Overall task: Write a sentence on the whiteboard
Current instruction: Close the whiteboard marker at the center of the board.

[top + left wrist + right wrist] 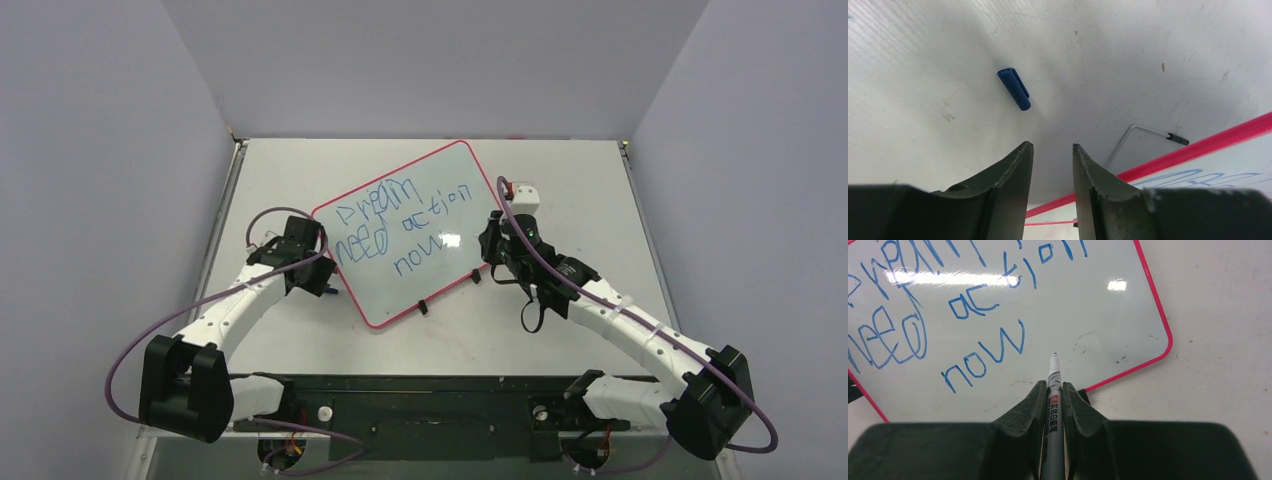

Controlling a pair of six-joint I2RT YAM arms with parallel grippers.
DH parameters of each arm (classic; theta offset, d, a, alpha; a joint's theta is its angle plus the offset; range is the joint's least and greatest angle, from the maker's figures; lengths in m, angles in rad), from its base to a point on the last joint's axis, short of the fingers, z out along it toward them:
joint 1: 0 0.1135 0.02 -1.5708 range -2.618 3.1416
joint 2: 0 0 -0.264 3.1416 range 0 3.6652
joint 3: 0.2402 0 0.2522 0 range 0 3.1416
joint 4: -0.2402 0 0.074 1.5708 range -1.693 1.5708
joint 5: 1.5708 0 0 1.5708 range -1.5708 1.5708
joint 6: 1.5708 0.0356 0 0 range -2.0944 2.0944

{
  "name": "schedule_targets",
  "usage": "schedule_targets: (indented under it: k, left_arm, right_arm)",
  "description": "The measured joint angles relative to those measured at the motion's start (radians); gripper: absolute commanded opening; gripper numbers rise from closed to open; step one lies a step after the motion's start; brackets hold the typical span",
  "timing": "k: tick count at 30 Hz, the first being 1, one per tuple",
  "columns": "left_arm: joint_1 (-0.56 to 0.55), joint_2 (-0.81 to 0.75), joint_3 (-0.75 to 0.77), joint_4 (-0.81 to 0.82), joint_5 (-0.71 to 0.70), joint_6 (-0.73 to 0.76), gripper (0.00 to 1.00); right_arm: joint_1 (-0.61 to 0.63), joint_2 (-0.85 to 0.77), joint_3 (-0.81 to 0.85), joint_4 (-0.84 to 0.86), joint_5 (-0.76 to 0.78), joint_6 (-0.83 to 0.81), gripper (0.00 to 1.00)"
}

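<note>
The whiteboard (400,296), red-rimmed, lies slanted on the table. The sentence (400,226) in blue marker reads "Dream need action now" over three rows. My right gripper (496,246) is at the board's right edge, shut on a grey marker (1053,371). The marker's tip hovers over the bare board (1108,325) just right of the word "now" (983,358). My left gripper (306,266) is at the board's left edge. Its jaws (1053,146) stand open over the table with nothing between them, and the board's red rim (1198,147) shows on their right.
A blue marker cap (1014,89) lies on the table ahead of the left gripper. A bent metal wire (1143,130) lies beside the board's rim. Two black clips (423,307) sit on the board's near edge. Grey walls close in the table on three sides.
</note>
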Motion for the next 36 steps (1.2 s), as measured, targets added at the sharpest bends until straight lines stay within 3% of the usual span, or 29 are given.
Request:
schedule_targets:
  k: [11,19,36]
  left_arm:
    - [0.003,0.020,0.011,-0.005,-0.050,0.021,0.36]
    - [0.068,0.018,-0.042,-0.008,-0.056,0.017,0.37]
    - [0.072,0.170,-0.063,0.051,-0.039,-0.030,0.36]
  right_arm:
    - [-0.021,0.000,0.000,0.000,-0.017,0.000,0.00]
    - [-0.021,0.002,0.000,0.001,-0.026,0.000,0.00]
    - [-0.032,0.012,-0.006,0.009,-0.034,0.000,0.00]
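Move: The blue cap of the whiteboard marker lies on the table some 4 cm to the left hand's left, 2 cm ahead and 9 cm below. The propped-up whiteboard's middle is about 14 cm to that hand's right and 15 cm ahead; its nearer black clip is some 18 cm right and 2 cm back. From the right hand, which holds the open marker, the cap is about 35 cm left, level fore and aft, and 20 cm below. Sideways first, then down: the left hand slides about 3 cm to its left, easing back a little, and sinks some 6 cm towards the blue cap, tipping its fingers roughly 10 degrees nearer to straight down. The fingers stay partly open and close on nothing; the forward one comes close above the cap, with no contact to be seen. ##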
